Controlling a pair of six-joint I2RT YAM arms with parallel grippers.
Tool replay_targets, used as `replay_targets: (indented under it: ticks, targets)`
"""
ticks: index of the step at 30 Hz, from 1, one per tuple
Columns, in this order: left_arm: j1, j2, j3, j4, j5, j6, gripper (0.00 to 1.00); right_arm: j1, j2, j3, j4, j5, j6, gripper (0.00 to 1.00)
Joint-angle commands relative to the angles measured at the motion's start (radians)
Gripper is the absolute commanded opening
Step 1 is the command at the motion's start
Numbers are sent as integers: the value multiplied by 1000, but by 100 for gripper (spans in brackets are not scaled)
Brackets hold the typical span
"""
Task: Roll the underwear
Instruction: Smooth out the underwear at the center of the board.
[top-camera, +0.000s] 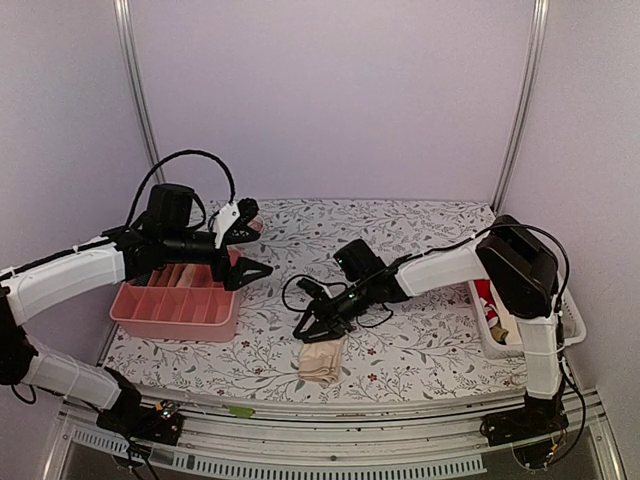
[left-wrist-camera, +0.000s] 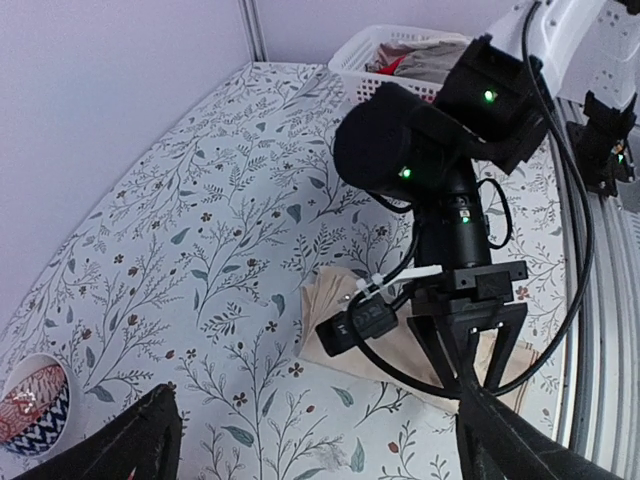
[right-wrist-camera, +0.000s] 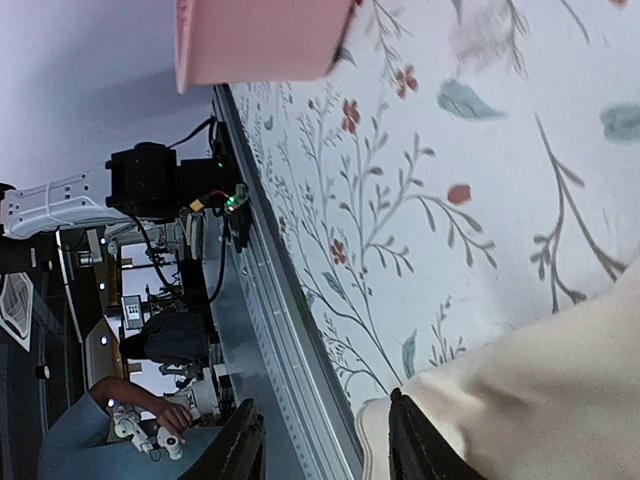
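One piece of beige underwear (top-camera: 322, 362) lies folded on the flowered table near the front edge, and it also shows as cream cloth (right-wrist-camera: 545, 385) in the right wrist view. My right gripper (top-camera: 308, 328) hovers just behind and above it, jaws open; one fingertip (right-wrist-camera: 415, 445) sits at the cloth's edge and nothing lies between the jaws (right-wrist-camera: 325, 452). In the left wrist view the underwear (left-wrist-camera: 335, 315) is partly hidden under the right arm. My left gripper (top-camera: 247, 245) stands wide open and empty over the right end of the pink tray; it is also in its own view (left-wrist-camera: 320, 462).
The pink divided tray (top-camera: 150, 312) sits at the left. A white basket (top-camera: 574, 322) holding other garments stands at the right edge, also seen as the basket (left-wrist-camera: 372, 48). A small patterned bowl (left-wrist-camera: 30, 408) rests on the table. A metal rail (right-wrist-camera: 270, 330) runs along the front edge.
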Motion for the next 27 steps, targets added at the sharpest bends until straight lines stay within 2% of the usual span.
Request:
replay_targets:
  ticks: [1, 3, 5, 9, 11, 14, 18, 27]
  targets:
    - [48, 0, -25, 37, 44, -103, 96, -11, 43, -110, 53, -66, 30, 43]
    - [52, 5, -34, 50, 54, -124, 96, -25, 64, -190, 118, -80, 63, 43]
    - [53, 9, -39, 63, 50, -146, 96, -35, 88, -202, 127, -85, 82, 45]
    - [59, 23, -25, 46, 29, -150, 96, -38, 56, -152, 85, -95, 61, 55]
    - [60, 22, -19, 26, 61, -117, 96, -44, 20, -96, 71, -100, 53, 62]
    - [60, 25, -16, 9, 99, -91, 96, -75, -23, -56, 85, -94, 64, 68]
    - [58, 34, -46, 19, 132, -61, 96, -124, 13, 6, 105, -82, 88, 68]
    - [48, 87, -60, 76, 120, -37, 96, -173, 250, 170, 81, -57, 74, 64]
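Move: The folded underwear lies as a strip running away from the bases, its middle roughly 7 cm under the right gripper and 3 cm to that gripper's right, level with it in reach; its far end is about 11 cm ahead and 2 cm right. The pink box sits some 33 cm left and 9 cm farther out. From the left gripper, the underwear is about 7 cm back, 11 cm right and 22 cm down. Dip the right gripper about 5 cm towards the underwear, easing a little back and right, then open its half-open fingers wider while rising and sweep forward along the strip, some 12 cm from the turning point, to finish above its far end with the tips dropping slightly. Keep the left gripper wide open and clear of the underwear, letting it sink about 3 cm. ##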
